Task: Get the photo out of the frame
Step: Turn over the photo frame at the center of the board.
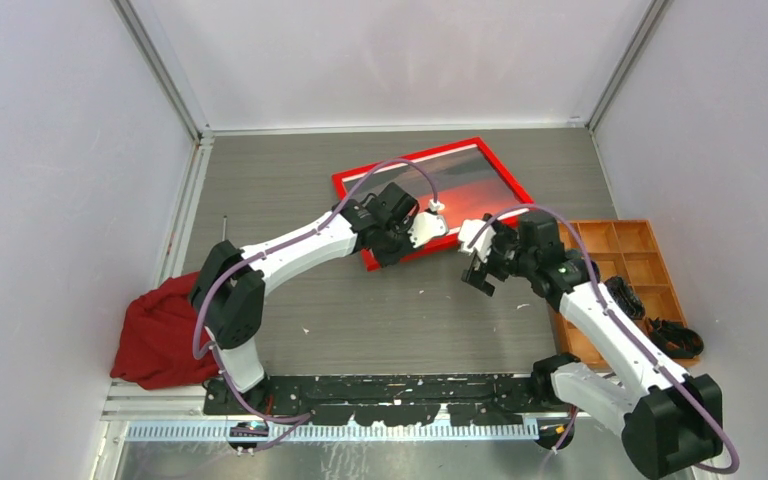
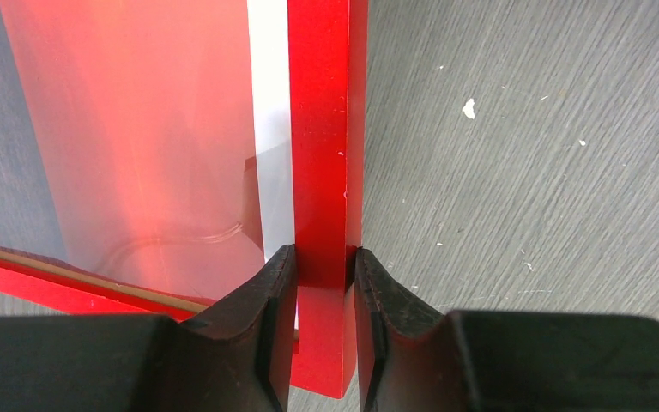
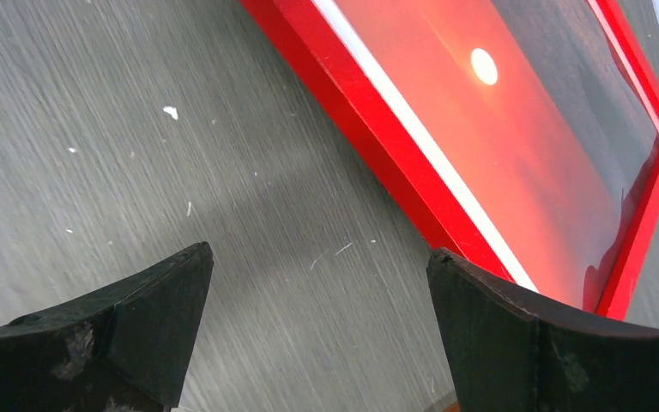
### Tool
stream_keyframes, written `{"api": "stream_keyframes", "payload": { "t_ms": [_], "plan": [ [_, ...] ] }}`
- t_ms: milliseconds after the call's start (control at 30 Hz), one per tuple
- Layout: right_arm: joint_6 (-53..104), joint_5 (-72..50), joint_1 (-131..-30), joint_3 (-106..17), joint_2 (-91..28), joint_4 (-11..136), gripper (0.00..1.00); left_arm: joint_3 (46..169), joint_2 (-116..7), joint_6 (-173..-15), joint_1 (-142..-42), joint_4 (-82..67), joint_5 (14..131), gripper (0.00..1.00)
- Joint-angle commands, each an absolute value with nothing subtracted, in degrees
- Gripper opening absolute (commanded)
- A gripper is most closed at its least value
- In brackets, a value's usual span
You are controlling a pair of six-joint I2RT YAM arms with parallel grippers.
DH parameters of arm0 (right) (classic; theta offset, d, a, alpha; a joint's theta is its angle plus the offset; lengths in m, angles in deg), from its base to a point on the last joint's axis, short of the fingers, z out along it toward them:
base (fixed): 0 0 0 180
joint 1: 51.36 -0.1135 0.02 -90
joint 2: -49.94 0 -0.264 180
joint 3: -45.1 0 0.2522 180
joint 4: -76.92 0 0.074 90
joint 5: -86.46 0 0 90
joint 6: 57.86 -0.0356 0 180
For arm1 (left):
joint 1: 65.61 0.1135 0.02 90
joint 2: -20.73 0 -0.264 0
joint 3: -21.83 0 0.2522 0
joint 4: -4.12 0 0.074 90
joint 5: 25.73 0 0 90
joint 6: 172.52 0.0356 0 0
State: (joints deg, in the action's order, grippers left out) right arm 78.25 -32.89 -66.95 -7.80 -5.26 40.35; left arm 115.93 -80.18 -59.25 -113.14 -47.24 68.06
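Note:
The frame (image 1: 407,158), bright red, lies face up at the back middle of the table with the photo (image 1: 460,180) of a red sunset inside it. My left gripper (image 1: 392,248) is over its near left corner. In the left wrist view that gripper (image 2: 326,262) is shut on the red rail (image 2: 322,129), one finger on each side, with the photo's white edge (image 2: 268,103) just inside. My right gripper (image 1: 480,262) hangs open off the near right rail. In the right wrist view it (image 3: 319,257) holds nothing, and the frame (image 3: 369,129) and the photo's sun (image 3: 483,66) lie beyond it.
An orange compartment tray (image 1: 625,262) stands at the right, with black items (image 1: 675,335) at its near end. A red cloth (image 1: 160,335) is bunched at the near left. White walls close in the table on three sides.

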Motion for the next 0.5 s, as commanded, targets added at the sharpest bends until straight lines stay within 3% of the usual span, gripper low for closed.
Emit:
{"api": "stream_keyframes", "payload": {
  "t_ms": [0,467],
  "plan": [
    [85.12,-20.79,-72.22,-5.07,-7.07,48.9,1.0,117.36,-75.34,-59.77,-112.9,-46.37,69.66,0.0],
    [102.55,-0.81,-82.96,8.92,-16.04,81.81,1.0,117.33,-74.82,-60.5,-112.54,-46.82,71.3,0.0]
  ]
}}
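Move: The photo frame's near edge, at the stretch the right hand goes for, is roughly 5 cm ahead of that hand, 2 cm to its left and 6 cm lower. The frame's middle lies some 12 cm ahead and 11 cm left of that hand, and the wooden tray's middle about 28 cm right and 6 cm back, well below. From the left hand, already gripping the raised near edge, the right hand's stretch is about 18 cm right and 5 cm ahead. The raised near edge of the photo frame is what the right hand sinks towards: wide open, it drops about 6 cm with some 3 cm of forward travel, rolling roughly 30 degrees so its left side dips, until one finger is close beside the edge. The left hand keeps its pinch and holds that edge up almost still. ##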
